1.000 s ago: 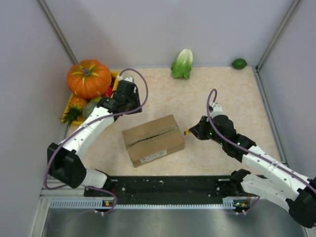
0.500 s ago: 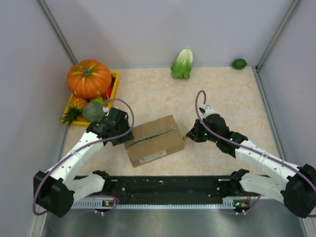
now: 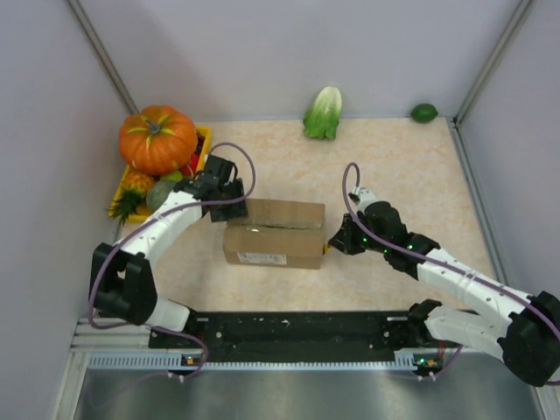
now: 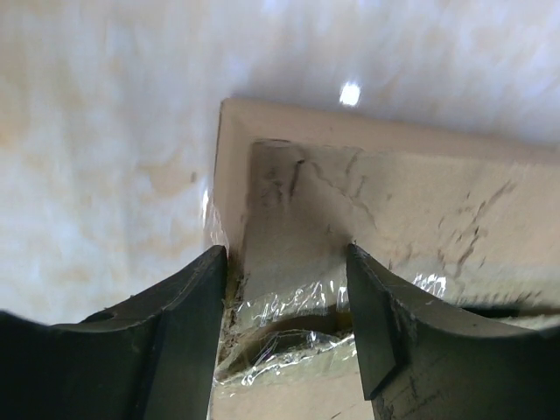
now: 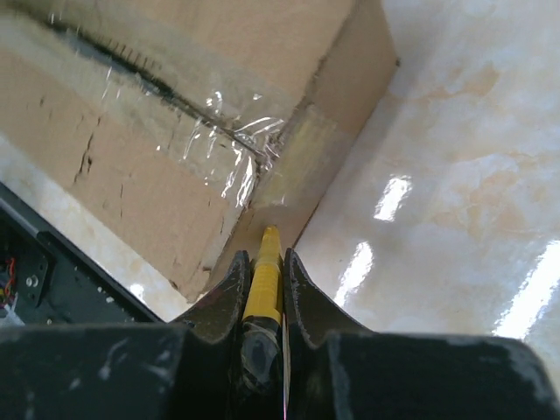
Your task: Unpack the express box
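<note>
The express box [image 3: 274, 234], brown cardboard with a taped centre seam and a white label on its near side, lies in the middle of the table, square to the front edge. My left gripper [image 3: 234, 198] is open at the box's left end; in the left wrist view its fingers [image 4: 188, 332] straddle the torn tape at the seam end of the box [image 4: 376, 201]. My right gripper [image 3: 338, 240] is shut on a thin yellow tool [image 5: 265, 278]. The tool's tip touches the taped right end of the box [image 5: 175, 105].
A pumpkin [image 3: 157, 138], a pineapple [image 3: 129, 194] and a round green fruit [image 3: 160, 194] crowd a yellow tray [image 3: 204, 144] at the back left. A leafy cabbage [image 3: 324, 112] and a lime [image 3: 424, 112] lie by the back wall. A black rail [image 3: 289, 328] runs along the front.
The box has turned from skewed to square with the front edge. My left gripper has moved lower at the box's far-left end. The right gripper has barely moved.
</note>
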Controlling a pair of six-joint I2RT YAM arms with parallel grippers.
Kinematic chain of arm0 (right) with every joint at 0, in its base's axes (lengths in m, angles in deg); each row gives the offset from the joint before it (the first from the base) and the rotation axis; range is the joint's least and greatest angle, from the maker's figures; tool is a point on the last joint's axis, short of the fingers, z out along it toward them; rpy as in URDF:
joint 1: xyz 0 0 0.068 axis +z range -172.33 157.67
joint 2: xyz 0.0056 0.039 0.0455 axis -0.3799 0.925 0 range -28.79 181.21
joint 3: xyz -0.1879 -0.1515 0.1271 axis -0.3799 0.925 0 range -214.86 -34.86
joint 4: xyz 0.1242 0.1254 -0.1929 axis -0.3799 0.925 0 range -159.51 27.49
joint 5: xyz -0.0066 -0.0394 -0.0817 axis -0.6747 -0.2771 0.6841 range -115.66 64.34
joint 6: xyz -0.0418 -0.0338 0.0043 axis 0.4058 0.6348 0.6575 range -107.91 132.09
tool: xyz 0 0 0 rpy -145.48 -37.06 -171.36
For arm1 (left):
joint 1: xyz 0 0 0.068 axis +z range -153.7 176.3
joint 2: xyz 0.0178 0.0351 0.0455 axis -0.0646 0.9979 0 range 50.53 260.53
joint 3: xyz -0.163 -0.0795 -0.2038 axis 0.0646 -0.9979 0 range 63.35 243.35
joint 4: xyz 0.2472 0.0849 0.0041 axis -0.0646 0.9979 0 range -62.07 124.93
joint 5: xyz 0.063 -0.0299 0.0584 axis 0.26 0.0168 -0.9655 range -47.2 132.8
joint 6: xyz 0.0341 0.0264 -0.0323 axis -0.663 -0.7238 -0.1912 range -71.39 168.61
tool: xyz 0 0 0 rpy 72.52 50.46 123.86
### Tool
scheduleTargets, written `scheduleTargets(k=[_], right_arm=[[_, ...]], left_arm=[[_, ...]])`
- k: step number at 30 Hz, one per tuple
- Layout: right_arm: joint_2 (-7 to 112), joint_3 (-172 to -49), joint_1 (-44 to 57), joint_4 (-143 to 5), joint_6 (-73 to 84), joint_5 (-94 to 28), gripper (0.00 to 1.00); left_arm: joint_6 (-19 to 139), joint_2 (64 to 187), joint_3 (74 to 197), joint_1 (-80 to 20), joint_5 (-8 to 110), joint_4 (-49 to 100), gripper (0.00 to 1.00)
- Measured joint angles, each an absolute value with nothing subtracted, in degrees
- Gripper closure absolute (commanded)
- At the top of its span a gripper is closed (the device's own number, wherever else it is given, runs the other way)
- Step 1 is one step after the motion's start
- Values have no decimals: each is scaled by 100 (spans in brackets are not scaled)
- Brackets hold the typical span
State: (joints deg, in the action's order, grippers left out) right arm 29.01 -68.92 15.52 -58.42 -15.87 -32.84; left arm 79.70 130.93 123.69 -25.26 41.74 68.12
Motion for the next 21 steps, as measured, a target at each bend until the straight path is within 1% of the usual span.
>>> scheduleTargets(k=[4, 7, 9, 11, 15, 16, 19, 20, 21], right_arm=[[2901, -6857, 1672, -5816, -1589, -3525, 100], [2862, -6864, 1773, -5693, -1657, -3413, 100], [2774, -6881, 1781, -5492, -1712, -3099, 100], [2582, -6960, 1779, -5160, -1845, -2500, 100], [2324, -7168, 1760, -4836, -1972, -1776, 100], [2304, -7240, 1746, -4790, -1985, -1632, 100], [2492, -7620, 1554, -4672, -1974, -1322, 100], [2678, -7802, 1434, -4646, -1943, -1278, 100], [2886, -7985, 1298, -4675, -1902, -1258, 100]], left_arm=[[7590, 13895, 13241, -2334, 4268, 6304, 41], [7456, 14435, 13877, -2273, 4237, 6149, 41], [7439, 14662, 14222, -2249, 4001, 6248, 41], [7482, 14756, 14572, -2212, 3520, 6521, 41], [7572, 14422, 14686, -2135, 2764, 6812, 43], [7587, 14186, 14555, -2118, 2655, 6844, 50], [7719, 13366, 14034, -2111, 2581, 6993, 65], [7767, 13064, 13801, -2111, 2602, 7034, 72], [7804, 12833, 13593, -2111, 2648, 7074, 74]])
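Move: The left hand, open, has its fingers at the left end of the express box; the box's middle lies about 10 cm to its right, 3 cm back and 5 cm below. The yellow crate sits some 17 cm left and 10 cm ahead, its green melon 16 cm left and 5 cm ahead. From the right hand, with the yellow knife at the other end, the box's middle is roughly 14 cm left, 3 cm ahead and 5 cm below. Pushing the box's left end, left fingers go about 12 cm forward, then lift leftward; knife hand withdraws right. ##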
